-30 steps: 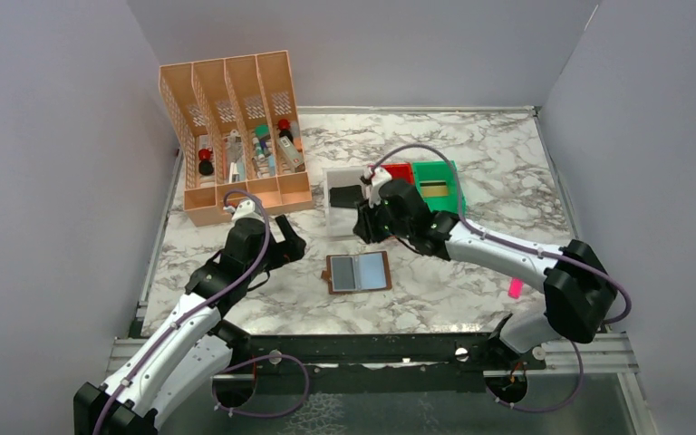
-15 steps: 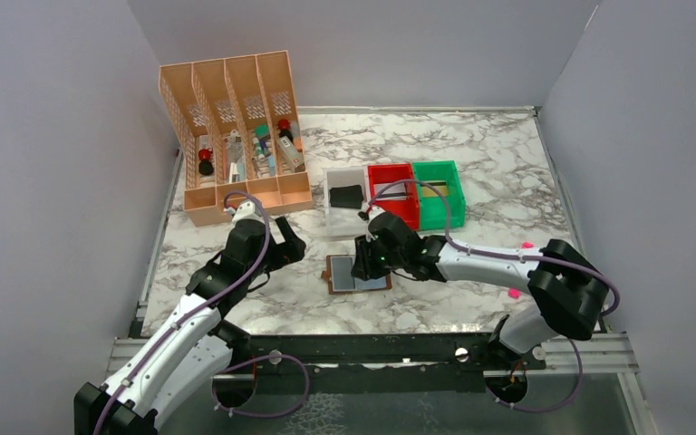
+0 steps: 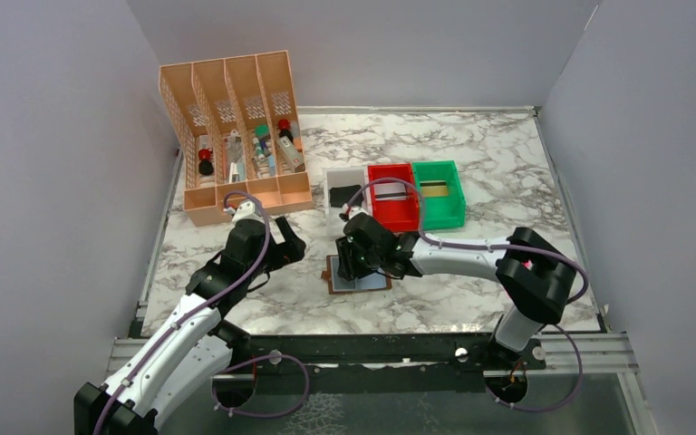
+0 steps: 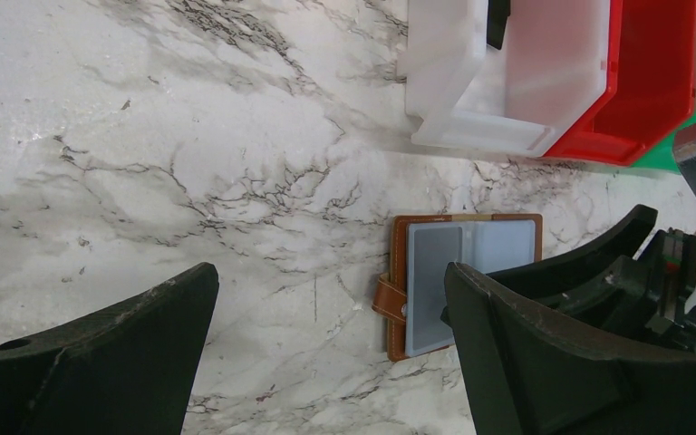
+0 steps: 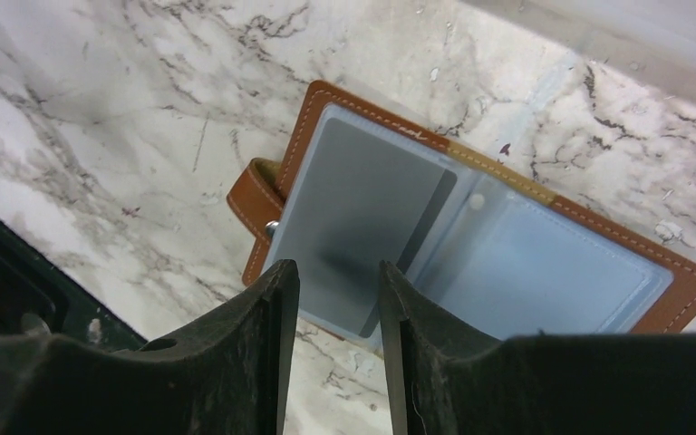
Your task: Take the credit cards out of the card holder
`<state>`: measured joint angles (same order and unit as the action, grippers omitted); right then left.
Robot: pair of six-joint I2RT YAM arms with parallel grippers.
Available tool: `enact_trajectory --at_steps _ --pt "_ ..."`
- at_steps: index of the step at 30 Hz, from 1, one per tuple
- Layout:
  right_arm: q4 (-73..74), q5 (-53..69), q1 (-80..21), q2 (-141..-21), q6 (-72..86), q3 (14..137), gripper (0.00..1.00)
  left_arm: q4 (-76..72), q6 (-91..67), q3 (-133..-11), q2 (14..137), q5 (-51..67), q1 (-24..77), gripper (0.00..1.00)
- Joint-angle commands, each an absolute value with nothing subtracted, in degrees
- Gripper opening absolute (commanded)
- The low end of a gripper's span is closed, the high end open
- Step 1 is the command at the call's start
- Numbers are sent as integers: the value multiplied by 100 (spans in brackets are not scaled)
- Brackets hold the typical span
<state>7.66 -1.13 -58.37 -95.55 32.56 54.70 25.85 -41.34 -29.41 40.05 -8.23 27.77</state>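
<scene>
The brown card holder [image 3: 367, 282] lies open on the marble table, its grey-blue sleeves facing up. In the right wrist view a grey credit card [image 5: 362, 213] sits in the left sleeve of the card holder [image 5: 671, 299]; the right sleeve looks pale and see-through. My right gripper [image 5: 338, 272] hovers over the near edge of that card, jaws a little apart with nothing between them. My left gripper [image 4: 331, 272] stands wide open over bare table to the left of the card holder [image 4: 399, 272], not touching it.
White bin [image 3: 331, 216], red bin [image 3: 393, 217] and green bin [image 3: 442, 217] stand in a row just behind the holder; a dark flat item lies in the white one. An orange file rack [image 3: 236, 195] stands at the back left.
My right gripper came from over the white bin down and to the near left, onto the open holder, and its jaws widened slightly. The left arm has not moved.
</scene>
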Motion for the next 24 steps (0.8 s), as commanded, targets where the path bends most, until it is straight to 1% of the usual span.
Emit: enact_trajectory --at_steps 1,6,11,15,17,19,23,24 --pt "1171 -552 -5893 -9867 3266 5737 44 2460 -4158 -2909 4000 -865 2784 99" --pt "1198 -414 -5950 -10194 3170 5853 46 2461 -4159 -2927 4051 -798 2784 99" --pt "1557 -1051 -6097 -10460 3454 5946 45 2461 -4115 -2965 4070 -721 2782 99" --pt "1775 -1496 -6120 -10574 3558 5973 35 2469 -4109 -2967 4070 -695 2786 99" --pt "1805 -1539 -6119 -10569 3560 5993 27 2458 -4121 -2956 4093 -690 2786 99" --pt "1768 -1492 -6133 -10516 3543 5985 21 2455 -4122 -2957 4124 -657 2786 99" --pt "1706 -1381 -6139 -10450 3482 6041 12 2454 -4135 -2961 4191 -593 2782 99" --pt "1733 -1380 -6143 -10444 3476 6068 12 2458 -4139 -2957 4200 -571 2785 99"
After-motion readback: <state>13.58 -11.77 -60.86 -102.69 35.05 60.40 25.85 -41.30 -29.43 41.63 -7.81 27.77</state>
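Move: Just below the right hand lies the open card holder. The middle of the grey card in its left page is about 2 cm ahead, 2 cm left and 3 cm down. The right page's empty pocket is some 5 cm to the hand's right and 2 cm ahead. The white tray stands about 18 cm ahead and 1 cm left, the red tray equally far out but 9 cm right. From the left hand, the grey card is about 11 cm right, 1 cm back and 10 cm down. Sinking nearly 3 cm, the right hand brings its parted fingertips down onto the card holder's left page, beside the grey card's inner edge near the crease. Once down, it edges about 1 cm forward, its fingers tipping some 10 degrees steeper, and closes the fingers from under half open to nearly shut against the pocket. ##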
